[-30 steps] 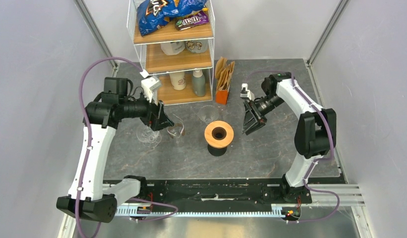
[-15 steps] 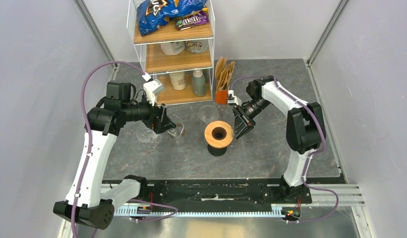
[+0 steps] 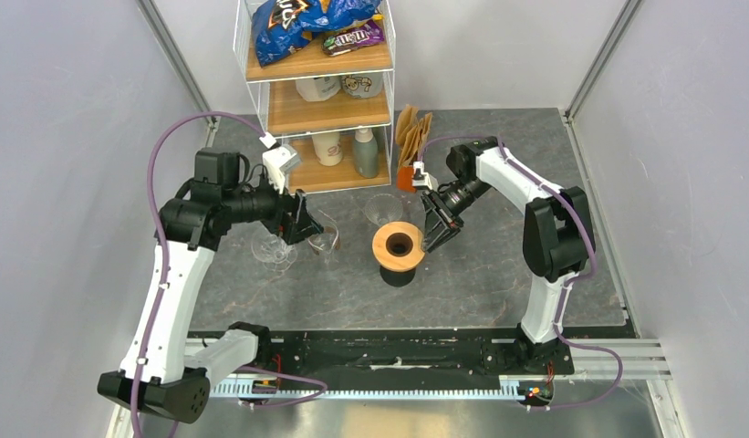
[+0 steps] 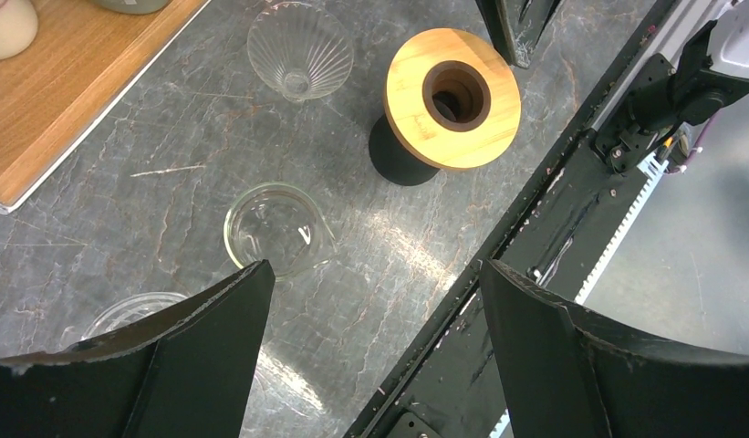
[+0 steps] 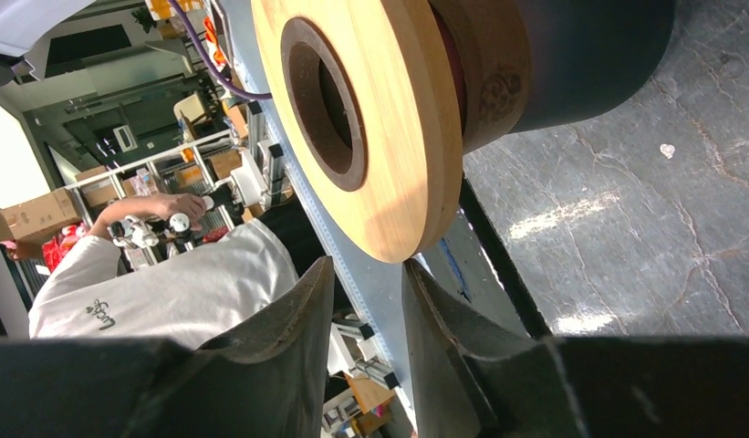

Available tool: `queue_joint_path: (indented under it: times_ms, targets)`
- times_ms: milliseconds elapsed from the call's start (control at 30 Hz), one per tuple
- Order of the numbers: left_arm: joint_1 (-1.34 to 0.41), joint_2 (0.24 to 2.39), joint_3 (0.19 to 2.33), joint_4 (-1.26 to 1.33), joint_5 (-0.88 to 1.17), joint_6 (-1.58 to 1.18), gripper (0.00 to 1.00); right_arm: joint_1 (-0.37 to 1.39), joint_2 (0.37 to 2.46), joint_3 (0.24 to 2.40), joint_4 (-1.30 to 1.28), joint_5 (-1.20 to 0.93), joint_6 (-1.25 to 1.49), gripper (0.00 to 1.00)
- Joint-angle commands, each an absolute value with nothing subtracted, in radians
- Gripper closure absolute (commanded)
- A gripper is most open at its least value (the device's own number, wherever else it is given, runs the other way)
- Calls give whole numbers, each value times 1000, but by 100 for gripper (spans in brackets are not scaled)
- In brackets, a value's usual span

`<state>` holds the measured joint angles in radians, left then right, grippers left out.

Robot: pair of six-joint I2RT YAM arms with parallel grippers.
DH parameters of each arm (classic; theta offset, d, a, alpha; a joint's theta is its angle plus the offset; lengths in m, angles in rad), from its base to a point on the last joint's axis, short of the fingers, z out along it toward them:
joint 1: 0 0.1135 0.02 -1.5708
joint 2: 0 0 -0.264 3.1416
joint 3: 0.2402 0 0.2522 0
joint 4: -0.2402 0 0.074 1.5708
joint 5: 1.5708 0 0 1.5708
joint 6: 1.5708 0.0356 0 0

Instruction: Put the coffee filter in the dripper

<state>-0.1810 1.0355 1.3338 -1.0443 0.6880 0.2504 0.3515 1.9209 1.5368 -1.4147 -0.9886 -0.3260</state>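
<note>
Brown paper coffee filters [image 3: 412, 130] stand in an orange holder at the back, next to the shelf. The ribbed glass dripper [image 3: 382, 210] [image 4: 299, 50] sits empty on the table. Just in front of it is a wooden ring on a black base [image 3: 398, 246] [image 4: 452, 96]. My right gripper [image 3: 436, 239] [image 5: 369, 265] is at the ring's right edge, its jaws narrowly open, and the wooden rim [image 5: 398, 137] reaches just to the fingertips. My left gripper [image 3: 302, 228] [image 4: 372, 274] hangs wide open and empty above the table, left of the ring.
A small glass cup [image 4: 277, 228] [image 3: 327, 239] and a larger glass [image 3: 272, 248] stand under the left gripper. The wire shelf [image 3: 320, 91] with snacks, cups and a bottle is at the back. The table's black front rail [image 4: 535, 228] runs close by.
The right arm swung left to the wooden ring and its jaws narrowed. The ring shifted slightly left. The left gripper stayed put.
</note>
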Motion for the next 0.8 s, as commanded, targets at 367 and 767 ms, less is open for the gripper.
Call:
queue_joint_path:
  times_ms: [367, 767]
  targets:
    - [-411, 1202, 1315, -764, 372, 16, 33, 70, 1780, 1634, -1578, -930, -462, 40]
    - [-524, 1357, 1175, -402, 54, -470, 56, 6, 1684, 1615, -1524, -888, -391, 35]
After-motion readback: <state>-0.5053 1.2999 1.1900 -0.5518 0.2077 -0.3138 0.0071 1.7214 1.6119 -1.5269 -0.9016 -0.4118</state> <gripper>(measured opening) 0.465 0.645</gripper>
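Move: The ribbed glass dripper stands about 15 cm ahead of the left hand, 14 cm to its right and 25 cm below. The wooden collar on the dark carafe is some 2 cm ahead of that hand, 17 cm right and 16 cm lower; the glass beaker lies 10 cm straight ahead, 25 cm down. From the right hand the collar is 7 cm left, 2 cm ahead and 3 cm lower, the dripper 15 cm ahead, 10 cm left and 11 cm lower. Rightward and down at first, then increasingly forward, the left hand heads for the ribbed glass dripper, about 14 cm in all, turning some 20 degrees counter-clockwise and closing its wide-open fingers to about half. Meanwhile the right hand comes away from the collar's rim to the right, rising and going forward, its fingers opening partway. ##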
